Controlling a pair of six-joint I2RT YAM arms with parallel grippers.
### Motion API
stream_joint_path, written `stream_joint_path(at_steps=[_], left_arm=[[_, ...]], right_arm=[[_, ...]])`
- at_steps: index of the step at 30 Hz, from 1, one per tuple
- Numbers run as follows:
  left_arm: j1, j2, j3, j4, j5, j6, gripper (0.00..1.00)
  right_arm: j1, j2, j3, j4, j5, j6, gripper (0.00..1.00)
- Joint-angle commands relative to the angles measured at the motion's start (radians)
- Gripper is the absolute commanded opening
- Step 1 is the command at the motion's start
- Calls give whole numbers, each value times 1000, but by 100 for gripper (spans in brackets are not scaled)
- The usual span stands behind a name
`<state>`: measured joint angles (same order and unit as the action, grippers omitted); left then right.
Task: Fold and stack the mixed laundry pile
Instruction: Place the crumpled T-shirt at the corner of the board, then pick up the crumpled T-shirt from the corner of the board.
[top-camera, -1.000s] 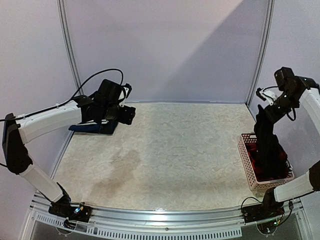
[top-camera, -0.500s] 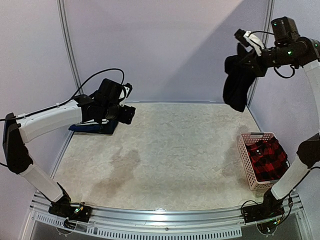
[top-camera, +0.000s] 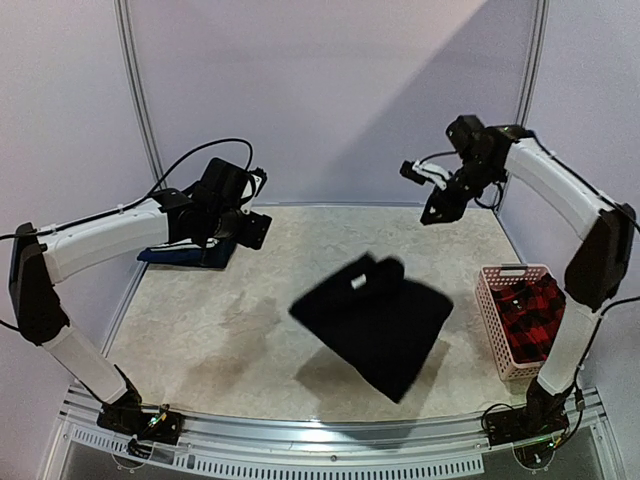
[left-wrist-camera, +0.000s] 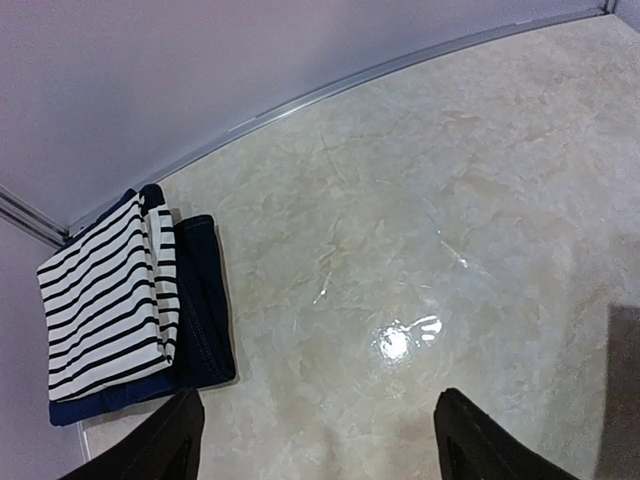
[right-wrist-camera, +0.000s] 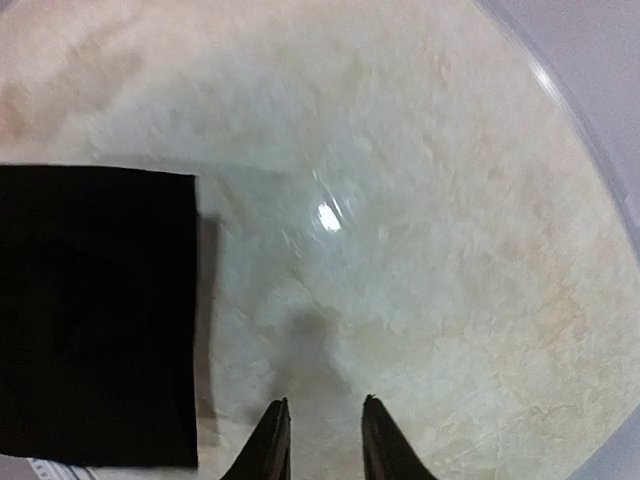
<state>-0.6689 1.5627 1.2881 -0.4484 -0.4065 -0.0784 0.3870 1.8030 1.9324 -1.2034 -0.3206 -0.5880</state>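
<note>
A large black shirt (top-camera: 375, 320) is in mid-air over the middle of the table, spread out and blurred, its shadow beneath it. Nothing holds it. My right gripper (top-camera: 437, 212) is high at the back right, jaws a little apart and empty. In the right wrist view the black shirt (right-wrist-camera: 95, 310) fills the left, well away from that gripper (right-wrist-camera: 325, 440). My left gripper (top-camera: 255, 230) hovers wide open at the back left. Left of the gripper (left-wrist-camera: 315, 445), the folded striped top (left-wrist-camera: 105, 300) lies on a navy piece (left-wrist-camera: 205, 310). The plaid shirt (top-camera: 530, 318) lies in the basket.
The pink slotted basket (top-camera: 490, 300) stands at the table's right edge near the front. Flat walls close off the back and sides. The folded stack (top-camera: 180, 256) sits by the left wall, partly hidden under the left arm.
The right arm lifted the black shirt out of the basket, swung it up and toward the centre, then opened its jaws and let go. The shirt now falls free. The left arm stayed put.
</note>
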Motion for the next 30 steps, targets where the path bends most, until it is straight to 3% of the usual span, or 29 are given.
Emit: stream_joint_path(at_steps=[1, 3, 6, 10, 15, 20, 25, 30], left_arm=[[5, 34, 33, -28, 55, 8, 80], [3, 49, 47, -42, 102, 16, 77], [2, 84, 79, -71, 267, 49, 67], [-24, 159, 119, -108, 514, 60, 61], [-123, 227, 137, -150, 543, 28, 59], [-197, 268, 172, -238, 493, -96, 60], [-196, 174, -66, -15, 602, -281, 60], [-200, 120, -236, 139, 643, -410, 59]], right_arm=[[-36, 59, -179, 126, 92, 116, 29], [-36, 17, -261, 165, 87, 126, 32], [-26, -91, -397, 169, -40, 73, 32], [83, -225, -611, 177, -66, -70, 32], [255, -316, -780, 311, -25, -78, 36], [312, -214, -751, 407, -29, 35, 43], [318, -6, -613, 399, -75, 159, 49], [327, 118, -516, 347, -143, 183, 50]])
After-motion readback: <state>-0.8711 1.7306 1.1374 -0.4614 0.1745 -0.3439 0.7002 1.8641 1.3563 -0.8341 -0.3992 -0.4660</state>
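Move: The black T-shirt is already free of the right fingers, loose in the air above the board: its middle is about 14 cm back, 12 cm left and 18 cm below the right hand, and some 15 cm back, 25 cm right and 14 cm below the left hand. The basket stands about 13 cm back, 17 cm right and 20 cm below the right hand. The striped stack lies 13 cm left, 4 cm ahead and 18 cm below the left hand. The black T-shirt is followed down by both empty hands. The right drops fast about 13 cm, sweeps back some 15 cm, then eases left, down and slightly forward to hover just inside the far edge, fingers opening wider. The left swings right, back and down, about 14 cm each way, tipping its fingers down and partly closing them, towards the far left corner without reaching it. ##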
